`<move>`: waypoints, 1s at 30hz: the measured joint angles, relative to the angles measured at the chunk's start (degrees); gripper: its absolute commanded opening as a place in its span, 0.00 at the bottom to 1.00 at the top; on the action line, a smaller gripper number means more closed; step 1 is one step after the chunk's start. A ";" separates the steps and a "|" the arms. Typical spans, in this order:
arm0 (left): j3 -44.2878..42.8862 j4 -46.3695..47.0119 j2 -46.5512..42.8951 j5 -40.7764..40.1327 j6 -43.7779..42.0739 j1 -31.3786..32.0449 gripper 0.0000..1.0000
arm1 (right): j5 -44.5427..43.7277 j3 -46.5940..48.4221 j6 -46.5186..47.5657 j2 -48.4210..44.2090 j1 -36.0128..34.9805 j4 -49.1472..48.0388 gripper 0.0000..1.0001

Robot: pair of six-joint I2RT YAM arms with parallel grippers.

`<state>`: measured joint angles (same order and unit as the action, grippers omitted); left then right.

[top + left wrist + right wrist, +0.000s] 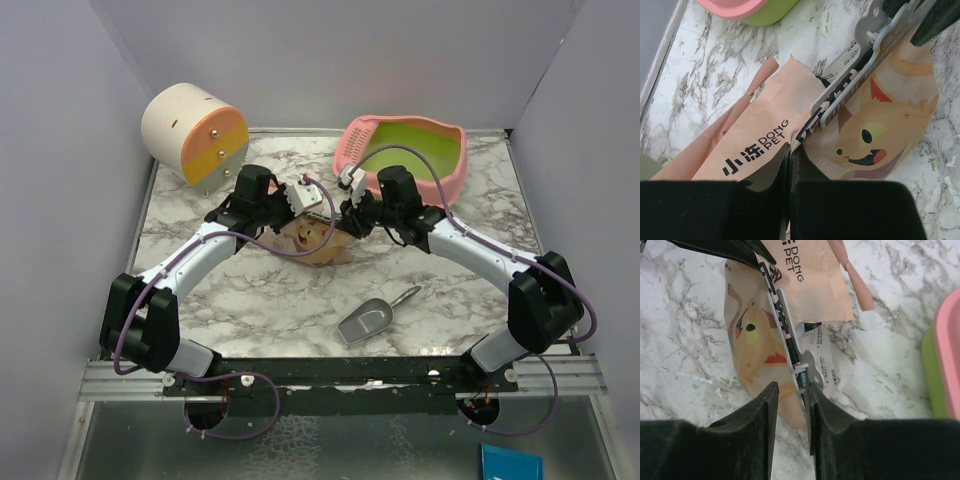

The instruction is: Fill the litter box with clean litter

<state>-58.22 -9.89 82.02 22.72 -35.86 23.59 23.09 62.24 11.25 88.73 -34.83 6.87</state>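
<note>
The litter box (pixel 352 140), pink-rimmed with a lime-green basin, stands at the back right; its edge also shows as the litter box (pixel 747 7) and the litter box (pixel 945 355). The clean litter is hidden. A beige cat-printed bag (pixel 318 240) lies between the arms. My left gripper (pixel 790 147) is shut on the bag (pixel 760 130) at its folded top. A white clip (pixel 785 325) runs across the bag (pixel 750 350). My right gripper (pixel 791 387) straddles the clip's spring end. One finger touches it and a narrow gap remains at the other.
A cream-and-orange cylinder (pixel 195 135) lies at the back left. A grey metal scoop (pixel 365 322) rests on the marble near the front, right of centre. Stray green flecks (pixel 885 385) dot the marble near the bag. Grey walls enclose the table on three sides.
</note>
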 measured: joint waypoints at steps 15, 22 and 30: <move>2.82 2.95 -1.68 0.66 -2.29 0.00 0.00 | -1.62 1.75 1.49 -2.69 -0.04 2.97 0.48; 3.39 2.97 -2.32 1.07 -2.91 0.00 0.00 | -1.36 3.37 3.45 -2.67 -0.04 4.33 0.48; 3.39 2.97 -2.32 1.11 -2.91 0.00 0.00 | -0.35 3.56 3.67 -2.67 -0.04 4.96 0.50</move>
<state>-54.83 -6.92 79.70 23.83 -38.76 23.59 22.74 65.80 14.92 86.06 -34.87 11.84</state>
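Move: The right hand has its fingers squeezed on the handle end of the bag clip, whose middle lies about 5 cm to its left and 2 cm ahead, roughly level. The litter bag hangs some 11 cm to its left and 7 cm lower; the litter box stands about 21 cm ahead, 12 cm right, and the scoop 18 cm back, 5 cm right. For the left hand, pinching the bag's rolled top, the clip's middle is about 10 cm right and 2 cm back. The right fingers let go of the clip's handles, opening from nearly shut to about half wide, and the hand lifts about 3 cm straight up off the clip, its fingertips tipping up only slightly. The left hand stays put and keeps its pinch on the rolled top of the bag. ##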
